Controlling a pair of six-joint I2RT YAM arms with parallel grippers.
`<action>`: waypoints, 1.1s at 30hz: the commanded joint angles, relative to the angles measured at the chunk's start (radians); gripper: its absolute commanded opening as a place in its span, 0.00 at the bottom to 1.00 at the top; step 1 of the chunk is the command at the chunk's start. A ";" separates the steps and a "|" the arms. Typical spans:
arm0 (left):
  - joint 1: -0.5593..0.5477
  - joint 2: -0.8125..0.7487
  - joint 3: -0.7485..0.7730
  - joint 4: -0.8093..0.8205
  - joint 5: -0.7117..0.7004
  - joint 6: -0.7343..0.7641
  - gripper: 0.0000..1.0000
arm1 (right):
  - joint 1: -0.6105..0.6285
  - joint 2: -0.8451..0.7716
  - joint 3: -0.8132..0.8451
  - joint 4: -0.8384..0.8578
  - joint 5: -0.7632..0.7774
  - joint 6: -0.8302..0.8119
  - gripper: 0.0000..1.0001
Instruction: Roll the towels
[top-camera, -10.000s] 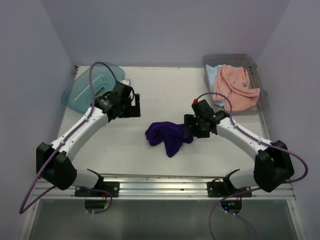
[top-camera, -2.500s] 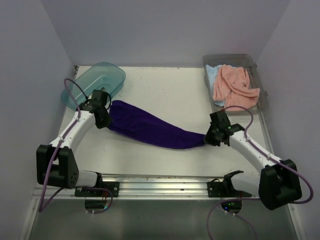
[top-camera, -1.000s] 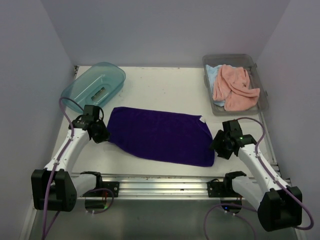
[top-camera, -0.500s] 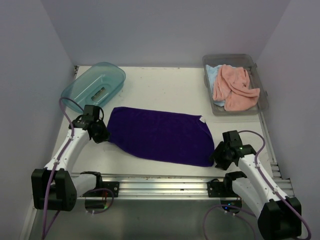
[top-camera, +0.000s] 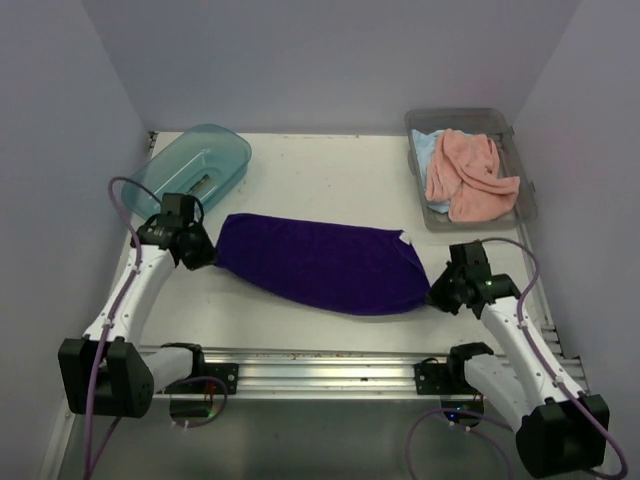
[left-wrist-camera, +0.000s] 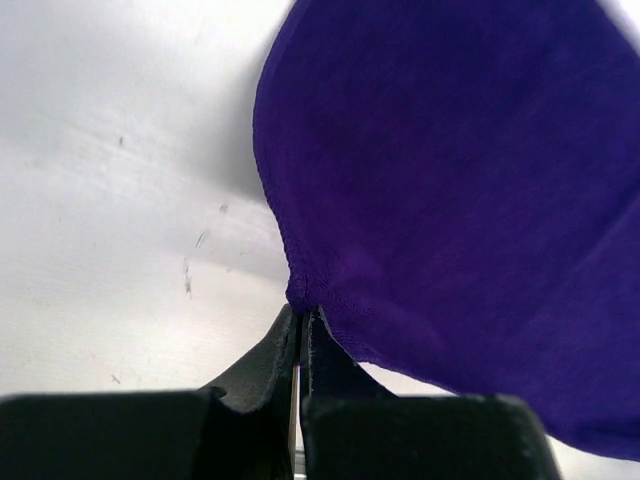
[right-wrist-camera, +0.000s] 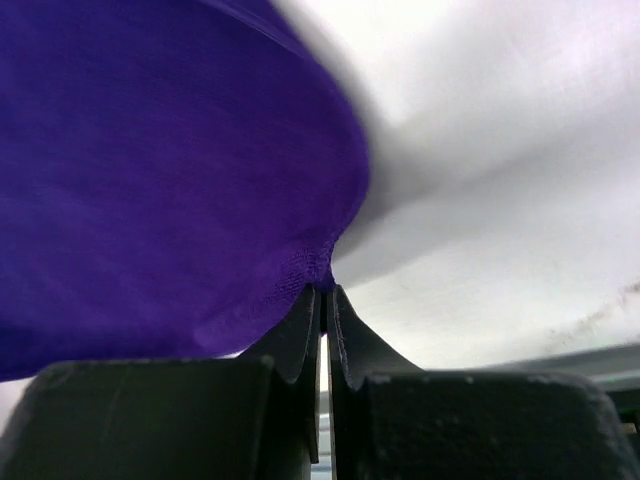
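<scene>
A dark purple towel (top-camera: 320, 265) stretches across the middle of the table, its near edge lifted between the two arms. My left gripper (top-camera: 205, 256) is shut on the towel's near-left corner (left-wrist-camera: 300, 295). At the near-right corner (right-wrist-camera: 322, 275) my right gripper (top-camera: 436, 292) is shut on the cloth. In both wrist views the purple towel (left-wrist-camera: 450, 180) (right-wrist-camera: 160, 170) fills much of the frame above closed jaws. A salmon pink towel (top-camera: 468, 178) and a light blue towel (top-camera: 425, 148) lie crumpled in the clear grey bin (top-camera: 520, 170) at the back right.
A teal translucent tub (top-camera: 188, 170) stands at the back left, just beyond the left arm. A metal rail (top-camera: 320, 358) runs along the table's near edge. Purple walls close in the left, right and back sides.
My right gripper closed on the towel's near-right corner. Both grippers rose and moved away from me, lifting the near edge so the flat towel now looks narrower.
</scene>
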 joint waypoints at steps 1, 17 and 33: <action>0.003 0.013 0.205 -0.010 -0.034 0.032 0.00 | -0.002 0.045 0.225 0.024 0.100 -0.102 0.00; 0.003 0.066 0.805 -0.122 -0.101 0.095 0.00 | -0.003 0.144 0.930 -0.101 0.263 -0.308 0.00; 0.003 -0.164 0.581 -0.122 -0.012 0.087 0.00 | -0.003 -0.074 0.727 -0.225 0.204 -0.311 0.00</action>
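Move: Both hands hold the purple towel by its near corners; its middle lies about 24 cm right of the left hand, some 2 cm ahead and 8 cm lower. From the right hand it is roughly 24 cm left, 9 cm ahead and 4 cm lower. The teal bin stands about 28 cm ahead and 9 cm left of the left hand, the grey bin some 35 cm ahead and 17 cm right of the right hand. Both hands, still pinching the towel's corners, whip up some 25–30 cm and forward, tilting outward, then dip back. ##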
